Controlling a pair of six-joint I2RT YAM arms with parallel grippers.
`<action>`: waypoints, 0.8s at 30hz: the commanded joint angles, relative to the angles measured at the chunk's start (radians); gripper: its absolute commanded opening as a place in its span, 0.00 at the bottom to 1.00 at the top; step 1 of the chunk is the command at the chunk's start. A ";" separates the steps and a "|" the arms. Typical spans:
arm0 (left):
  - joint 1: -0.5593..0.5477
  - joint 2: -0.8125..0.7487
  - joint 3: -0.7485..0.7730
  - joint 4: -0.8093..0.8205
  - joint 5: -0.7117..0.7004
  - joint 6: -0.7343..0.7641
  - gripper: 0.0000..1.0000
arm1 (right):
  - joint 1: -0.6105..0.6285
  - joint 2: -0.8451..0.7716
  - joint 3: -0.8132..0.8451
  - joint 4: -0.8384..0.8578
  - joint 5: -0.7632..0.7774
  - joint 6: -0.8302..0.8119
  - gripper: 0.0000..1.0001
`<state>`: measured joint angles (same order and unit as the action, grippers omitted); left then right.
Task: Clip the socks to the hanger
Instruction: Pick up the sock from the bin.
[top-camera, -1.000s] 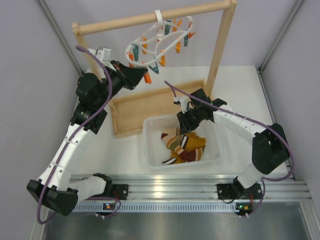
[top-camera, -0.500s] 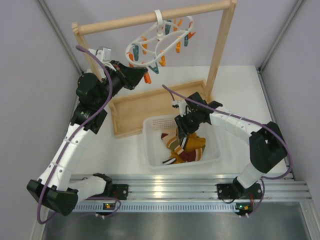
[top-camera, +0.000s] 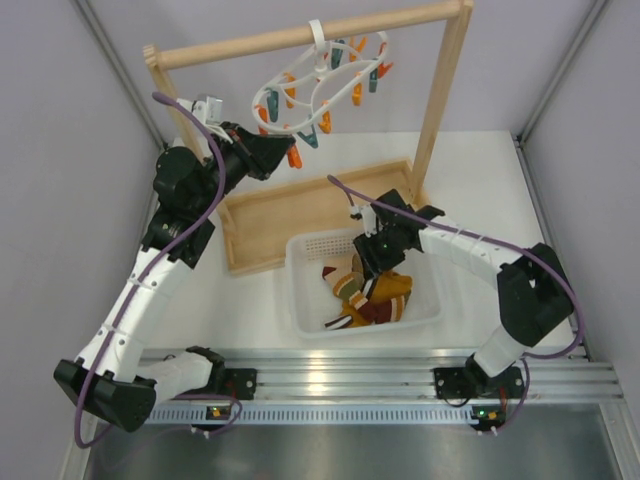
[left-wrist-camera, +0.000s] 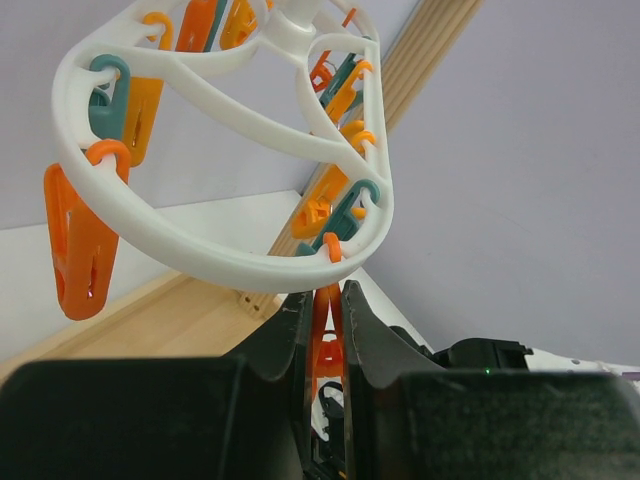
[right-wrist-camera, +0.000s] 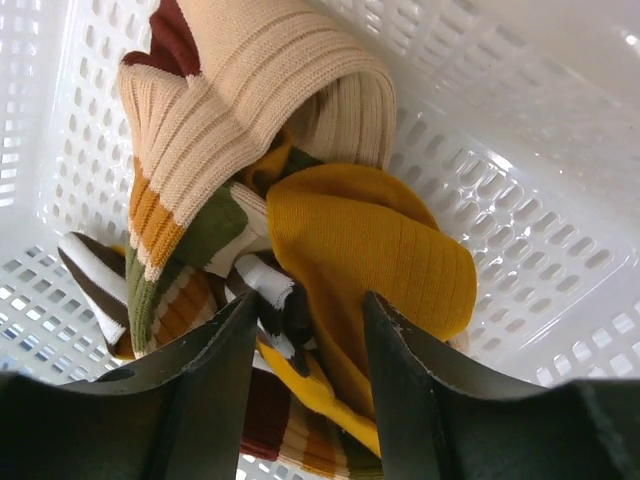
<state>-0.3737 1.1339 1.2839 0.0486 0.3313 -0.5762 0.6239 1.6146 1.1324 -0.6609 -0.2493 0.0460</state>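
The socks (top-camera: 375, 293) lie heaped in a white basket (top-camera: 303, 305). A mustard-yellow sock (right-wrist-camera: 370, 240) with a dark-and-white cuff lies on top, beside striped cream, green and brown ones (right-wrist-camera: 190, 150). My right gripper (right-wrist-camera: 312, 305) is low in the basket (right-wrist-camera: 530, 200), open, its jaws either side of the yellow sock's cuff and fold. The white oval hanger (top-camera: 318, 82) hangs from the wooden rail. My left gripper (left-wrist-camera: 323, 300) is shut on an orange peg (left-wrist-camera: 325, 335) dangling from the hanger's ring (left-wrist-camera: 220, 262). From above, the left gripper (top-camera: 283, 152) sits under the hanger's near end and the right gripper (top-camera: 368, 256) over the socks.
The tall wooden rail frame (top-camera: 300, 38) stands at the back, its right post (top-camera: 438, 100) just behind my right arm. A shallow wooden tray (top-camera: 265, 215) lies between the frame and the basket. Several more orange and teal pegs (left-wrist-camera: 80, 245) hang round the ring.
My right gripper has shifted a little right and lower into the basket, and its jaws have spread wider around the yellow sock. The left gripper has kept its hold on the peg.
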 joint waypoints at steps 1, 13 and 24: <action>0.001 -0.031 -0.023 -0.044 0.032 0.007 0.00 | 0.008 -0.050 -0.002 -0.019 0.021 0.026 0.46; 0.002 -0.026 -0.021 -0.044 0.037 0.006 0.00 | 0.002 -0.148 -0.014 0.033 -0.212 -0.038 0.00; 0.001 -0.031 -0.028 -0.071 0.057 0.006 0.00 | -0.033 -0.473 -0.132 0.319 -0.248 -0.541 0.00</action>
<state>-0.3737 1.1332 1.2789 0.0494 0.3294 -0.5766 0.5945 1.2106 1.0321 -0.4980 -0.4725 -0.2977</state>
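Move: The striped brown-and-white part of the mustard sock lies almost between the right fingertips, about 2 cm back, 1 cm left and 1 cm below the hand point. The cream sock part is level ahead-wise and some 6 cm left; the brown-and-white toe is about 10 cm back and 7 cm left, the maroon end some 8 cm back and 3 cm right, all slightly lower. From the left hand, the striped part is roughly 10 cm back, 16 cm right and 38 cm below. The right hand, down in the bin with its fingers about half open, shuts them on the striped part of the mustard sock while drawing some 2 cm back and a little to the left. Keeping the pinch, it then lifts ever faster, about 12 cm straight up for the most part, easing slightly forward again as the wrist tips some 40 degrees so that the fingers swing up, outward and to the left. ##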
